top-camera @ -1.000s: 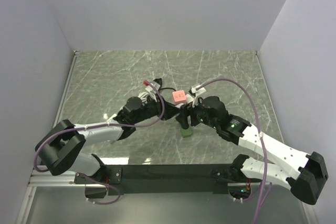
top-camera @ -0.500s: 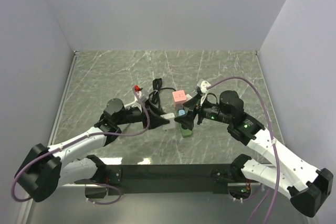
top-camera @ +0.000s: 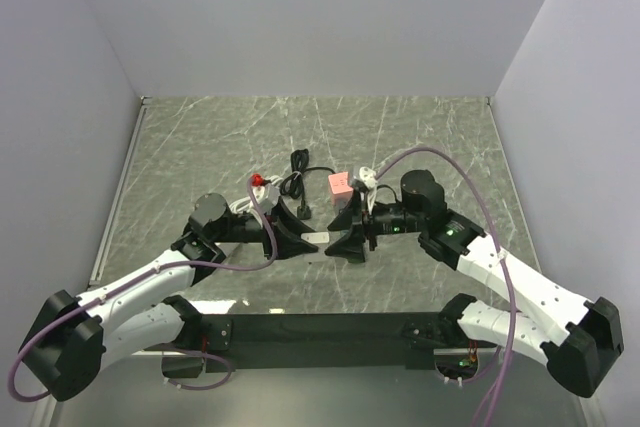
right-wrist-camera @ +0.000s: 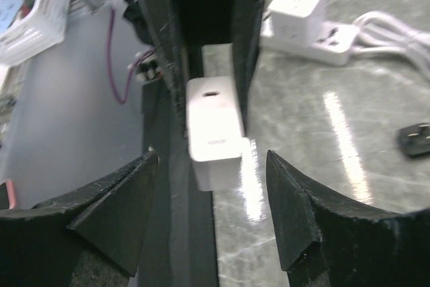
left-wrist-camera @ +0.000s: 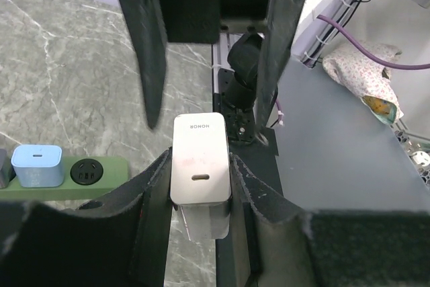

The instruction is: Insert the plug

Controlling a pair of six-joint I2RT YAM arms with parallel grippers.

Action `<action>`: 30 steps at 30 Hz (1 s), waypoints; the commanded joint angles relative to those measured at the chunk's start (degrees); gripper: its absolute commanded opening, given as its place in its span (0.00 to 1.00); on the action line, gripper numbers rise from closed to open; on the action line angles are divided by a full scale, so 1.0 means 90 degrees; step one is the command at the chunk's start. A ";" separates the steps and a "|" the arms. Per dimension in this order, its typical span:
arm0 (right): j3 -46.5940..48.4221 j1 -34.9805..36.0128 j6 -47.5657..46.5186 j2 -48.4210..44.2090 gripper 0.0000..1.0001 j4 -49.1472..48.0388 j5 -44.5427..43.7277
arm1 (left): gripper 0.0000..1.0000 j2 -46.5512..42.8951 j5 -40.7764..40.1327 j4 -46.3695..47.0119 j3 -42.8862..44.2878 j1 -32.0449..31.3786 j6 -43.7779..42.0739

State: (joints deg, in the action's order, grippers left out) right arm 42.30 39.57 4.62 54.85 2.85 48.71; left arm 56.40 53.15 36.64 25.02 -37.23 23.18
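My left gripper [top-camera: 296,237] is shut on a white HONOR charger plug [left-wrist-camera: 200,162], held by its sides with the USB face toward the camera. The plug shows as a white bar [top-camera: 315,238] in the top view. My right gripper [top-camera: 345,239] is open and faces the left one; the plug's end [right-wrist-camera: 213,129] lies just ahead of its spread fingers [right-wrist-camera: 127,199]. A green power strip [left-wrist-camera: 107,176] lies low left in the left wrist view, with a blue plug [left-wrist-camera: 37,165] in it and a free socket [left-wrist-camera: 86,171]. In the top view my right gripper hides the strip.
A pink block [top-camera: 341,184] and a coiled black cable [top-camera: 297,169] lie just behind the grippers. A white power strip [right-wrist-camera: 306,8] with a white cable and a black plug [right-wrist-camera: 413,139] lie on the marble at the right of the right wrist view.
My left arm has drawn back to the left with the white plug. My right gripper has swung up and left to face it, now covering the green strip and blue plug.
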 commanded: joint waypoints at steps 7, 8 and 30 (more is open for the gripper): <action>-0.0091 0.0485 0.0003 0.0234 0.66 -0.0307 0.0369 | 0.01 0.0022 0.0071 0.0381 0.0101 -0.0033 -0.0056; -0.0110 0.0515 0.0033 0.0272 0.65 -0.0568 0.0379 | 0.00 0.0042 0.0101 0.0430 0.0101 -0.0033 -0.0027; -0.0160 0.1033 0.0054 0.0742 0.00 -0.0962 -0.0733 | 0.34 -0.0230 -0.1293 -0.0026 0.0033 -0.0140 0.0081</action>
State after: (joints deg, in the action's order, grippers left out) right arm 40.69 46.15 5.19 61.54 0.78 46.02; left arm 57.12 53.71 34.59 23.62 -37.50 25.32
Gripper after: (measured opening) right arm 0.410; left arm 0.386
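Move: The white plug is already in the left hand's fingers, its middle some 2 cm to that hand's right. From the open right hand the plug lies about 4 cm left, 1 cm back and 2 cm lower. Down on the table, the blue cube on the green socket strip is about 3 cm ahead and 3 cm right of the right hand, and the pink block 12 cm ahead and 1 cm right, both roughly 20 cm lower. The right hand sinks about 4 cm, leftward and back, and pinches the white plug the left keeps holding. ##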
